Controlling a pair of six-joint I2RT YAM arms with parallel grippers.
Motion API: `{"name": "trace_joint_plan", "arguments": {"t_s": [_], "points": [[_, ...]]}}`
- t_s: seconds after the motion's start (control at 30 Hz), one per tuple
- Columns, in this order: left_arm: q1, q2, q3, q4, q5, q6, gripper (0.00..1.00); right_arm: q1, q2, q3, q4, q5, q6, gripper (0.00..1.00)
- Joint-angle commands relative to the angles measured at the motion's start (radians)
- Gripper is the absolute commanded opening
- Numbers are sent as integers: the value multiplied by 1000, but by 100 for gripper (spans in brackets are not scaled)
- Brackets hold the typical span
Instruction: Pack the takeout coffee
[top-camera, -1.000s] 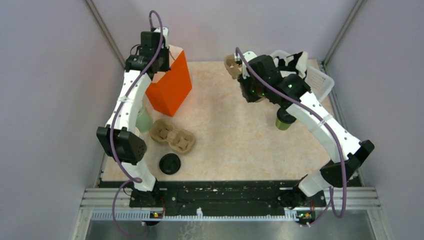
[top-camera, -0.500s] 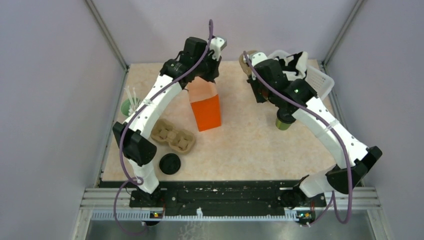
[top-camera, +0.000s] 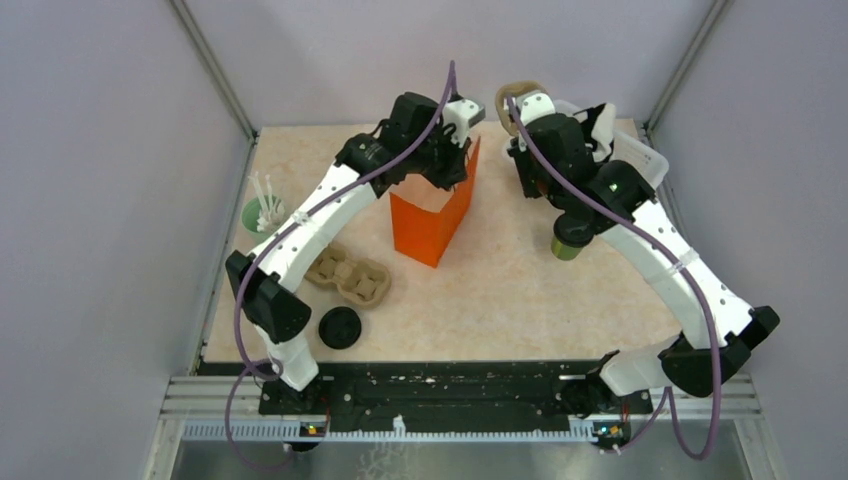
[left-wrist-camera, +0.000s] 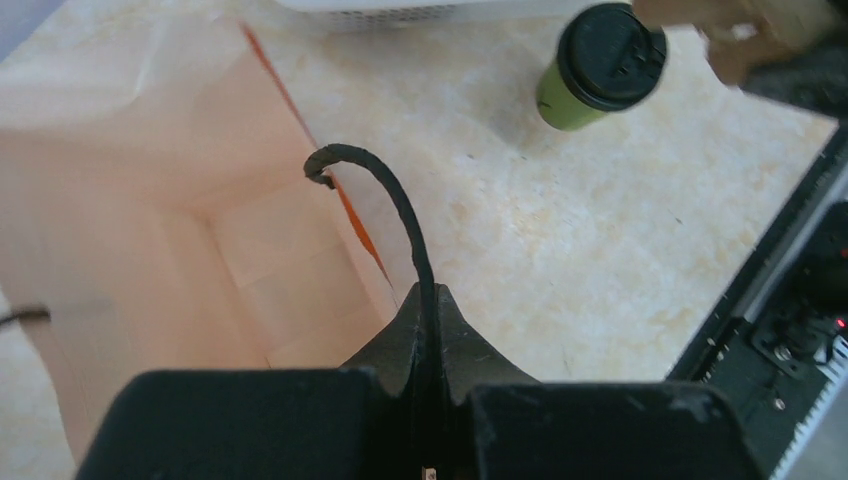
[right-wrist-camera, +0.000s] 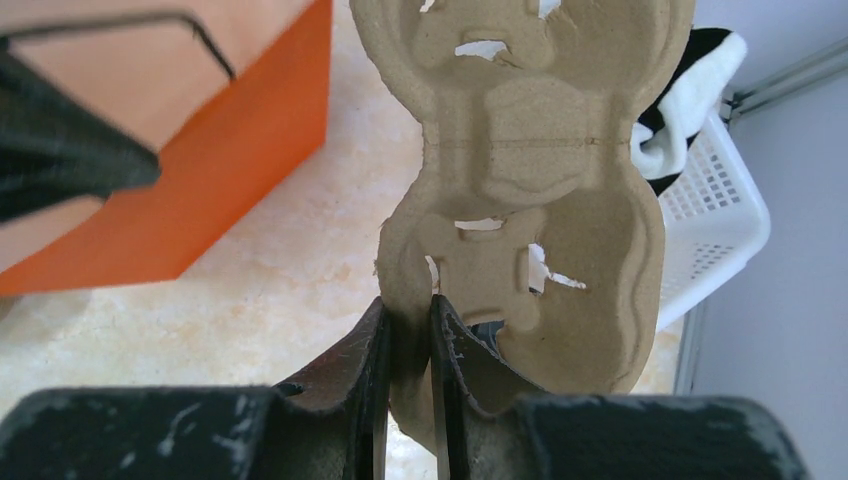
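Note:
The takeout coffee (top-camera: 570, 240), a green cup with a black lid (left-wrist-camera: 603, 55), stands on the table under my right arm. The orange paper bag (top-camera: 432, 215) stands open at mid-back, its pale inside (left-wrist-camera: 150, 200) showing in the left wrist view. My left gripper (left-wrist-camera: 428, 295) is shut on the bag's black cord handle (left-wrist-camera: 385, 185) and sits at the bag's top right edge (top-camera: 452, 150). My right gripper (right-wrist-camera: 408, 310) is shut on the rim of a brown cardboard cup carrier (right-wrist-camera: 530, 180). It holds the carrier (top-camera: 518, 98) in the air, behind the coffee and right of the bag.
A second cardboard carrier (top-camera: 347, 275) lies at the front left, with a loose flat black lid (top-camera: 340, 327) just in front of it. A green cup of white sticks (top-camera: 262, 212) stands by the left wall. A white basket (top-camera: 640, 160) holding cloth sits in the back right corner.
My left arm has swung from the back left corner toward the middle, bringing the orange bag with it by the handle. The right gripper with the carrier has shifted slightly right.

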Motion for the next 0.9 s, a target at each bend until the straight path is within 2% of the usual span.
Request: {"name": "trace_joint_plan", "arguments": {"t_s": [0.0, 0.13, 0.3, 0.33, 0.43, 0.5, 0.53, 0.63, 0.7, 0.87], "points": [[-35, -124, -76, -5, 97, 21, 0, -8, -31, 87, 29, 79, -9, 0], [-48, -172, -106, -70, 120, 51, 0, -7, -34, 136, 13, 67, -3, 0], [-49, -241, -134, -103, 77, 59, 0, -8, -35, 186, -24, -9, -57, 0], [-49, -252, -135, -110, 72, 53, 7, -7, -41, 188, -28, -39, -77, 0], [-49, -276, -113, -134, 41, -8, 74, -7, -75, 179, -34, -148, -137, 0], [-49, -306, -93, -127, 59, -63, 93, -7, -105, 150, -25, -217, -178, 0], [-49, -325, -82, -116, 69, -97, 98, -7, -121, 133, -19, -258, -205, 0], [-48, -384, -51, -75, 83, -222, 99, -6, -168, 67, 10, -377, -287, 0], [-43, -406, 0, -84, 10, -349, 99, -4, -203, -5, 23, -478, -395, 0], [10, -410, 130, -102, -37, -649, 99, 7, -273, -129, 88, -509, -574, 0]]}}
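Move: The left hand holds the orange paper bag by a handle; the bag's middle is some 7 cm ahead, 2 cm left and 17 cm below. Its clear spot of table lies about 3 cm back, 5 cm right and 28 cm down. From the right hand, which carries a cup tray, the bag is about 19 cm left, 8 cm ahead and 20 cm below; the lidded cup is 11 cm right, 6 cm ahead and 26 cm below. Straight back and level at first, the left hand draws the bag by its handle some 8 cm towards the bases, then opens wide, lets the handle go and climbs clear, easing left as its fingers tilt up towards level. The right hand keeps its pinch on the cup tray, lifts it about 6 cm, then pulls back about 7 cm while swinging some 30 degrees counter-clockwise, bringing the tray towards the bag. ##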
